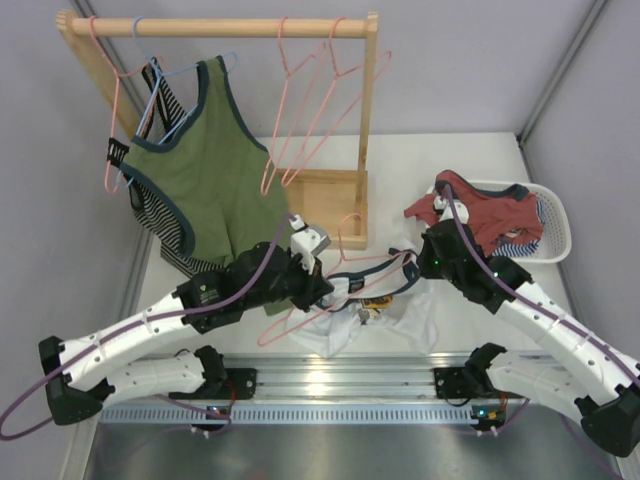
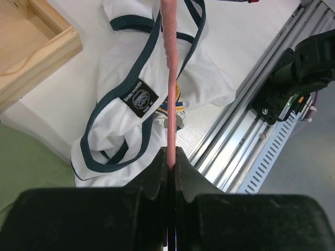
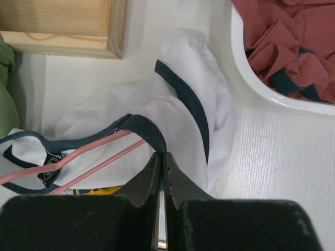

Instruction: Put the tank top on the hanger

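Note:
The white tank top (image 1: 385, 312) with navy trim lies crumpled on the table between the arms, its label (image 2: 141, 98) facing up. My left gripper (image 1: 322, 288) is shut on the pink wire hanger (image 2: 169, 78), which runs out from the jaws over the fabric. In the top view the hanger (image 1: 288, 324) is held in the air across the tank top. My right gripper (image 3: 161, 155) is shut on a navy-trimmed strap of the tank top (image 3: 183, 120), and two pink hanger wires (image 3: 97, 154) pass under that strap.
A wooden rack (image 1: 225, 27) at the back holds an olive tank top (image 1: 205, 170), a striped garment and spare pink hangers (image 1: 310, 110). Its wooden base (image 1: 330, 195) stands behind the grippers. A white basket (image 1: 555, 215) with a red garment (image 3: 293, 42) sits right. A metal rail (image 1: 330, 385) lines the near edge.

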Controlling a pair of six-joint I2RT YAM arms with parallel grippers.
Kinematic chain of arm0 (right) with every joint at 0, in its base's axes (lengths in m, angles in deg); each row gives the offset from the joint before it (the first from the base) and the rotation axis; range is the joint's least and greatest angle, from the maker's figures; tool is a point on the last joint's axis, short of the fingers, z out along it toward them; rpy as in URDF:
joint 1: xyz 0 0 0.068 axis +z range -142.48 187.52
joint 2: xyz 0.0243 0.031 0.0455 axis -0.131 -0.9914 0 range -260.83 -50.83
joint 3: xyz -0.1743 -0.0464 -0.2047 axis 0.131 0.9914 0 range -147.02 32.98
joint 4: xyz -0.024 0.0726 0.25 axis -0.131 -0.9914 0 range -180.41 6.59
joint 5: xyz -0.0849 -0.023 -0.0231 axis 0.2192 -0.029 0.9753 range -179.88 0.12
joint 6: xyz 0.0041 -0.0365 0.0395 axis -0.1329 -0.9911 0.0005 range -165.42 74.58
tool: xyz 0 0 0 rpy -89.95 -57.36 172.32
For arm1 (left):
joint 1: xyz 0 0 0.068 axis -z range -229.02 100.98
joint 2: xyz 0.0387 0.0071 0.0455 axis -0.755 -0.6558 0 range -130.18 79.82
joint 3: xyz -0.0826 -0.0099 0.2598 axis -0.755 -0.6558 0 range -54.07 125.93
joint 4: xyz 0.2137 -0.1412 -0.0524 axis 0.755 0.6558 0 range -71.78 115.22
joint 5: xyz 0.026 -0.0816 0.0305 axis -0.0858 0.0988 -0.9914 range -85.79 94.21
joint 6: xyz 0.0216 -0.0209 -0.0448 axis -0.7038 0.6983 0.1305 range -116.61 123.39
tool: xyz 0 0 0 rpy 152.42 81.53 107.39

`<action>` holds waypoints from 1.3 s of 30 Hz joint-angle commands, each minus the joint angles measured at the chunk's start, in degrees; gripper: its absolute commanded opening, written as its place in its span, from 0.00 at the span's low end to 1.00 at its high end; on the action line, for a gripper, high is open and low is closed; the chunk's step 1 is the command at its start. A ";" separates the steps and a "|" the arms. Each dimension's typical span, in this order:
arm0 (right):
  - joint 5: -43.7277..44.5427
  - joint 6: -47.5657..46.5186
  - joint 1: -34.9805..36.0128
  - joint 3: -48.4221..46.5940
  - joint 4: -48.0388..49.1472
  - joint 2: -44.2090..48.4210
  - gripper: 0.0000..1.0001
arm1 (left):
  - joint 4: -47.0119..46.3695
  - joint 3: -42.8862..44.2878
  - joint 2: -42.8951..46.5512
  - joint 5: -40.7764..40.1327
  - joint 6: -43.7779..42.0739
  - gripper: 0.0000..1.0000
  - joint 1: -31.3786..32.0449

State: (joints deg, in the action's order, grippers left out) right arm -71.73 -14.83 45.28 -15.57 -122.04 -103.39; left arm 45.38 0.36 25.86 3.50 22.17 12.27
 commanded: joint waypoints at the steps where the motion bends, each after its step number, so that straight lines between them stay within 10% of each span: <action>1: 1.36 -0.71 0.74 -2.07 0.31 -0.35 0.00 | -1.76 0.41 0.26 0.45 0.64 0.00 0.31; 39: 2.76 2.11 8.47 -6.82 -0.74 -1.94 0.00 | -28.63 -5.39 -12.05 6.77 2.92 0.00 0.40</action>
State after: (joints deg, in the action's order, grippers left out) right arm -70.03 -13.34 52.19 -18.94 -123.40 -105.38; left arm 26.50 -4.16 14.67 8.40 24.58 12.36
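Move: The left hand holds the pink hanger, and the tank top's shoulder strap, its target, is about 16 cm to its right, 4 cm ahead and 5 cm lower. From the left hand, the tank top's black label is some 5 cm right and 12 cm below, while the wooden box is roughly 14 cm ahead and 1 cm right. The right hand already pinches the strap; the hanger's end is 2 cm ahead and 1 cm left of it, and the laundry basket is about 20 cm right, 8 cm ahead. Rightward and somewhat down, about 6 cm and 3 cm, the left hand feeds the hanger's end farther under the strap towards the right hand, keeping its grip. The right hand, still pinching the strap's navy edge, comes some 3 cm left to meet it, rising about 1 cm and drawing back slightly late on, so the strap is pulled over the advancing hanger. ##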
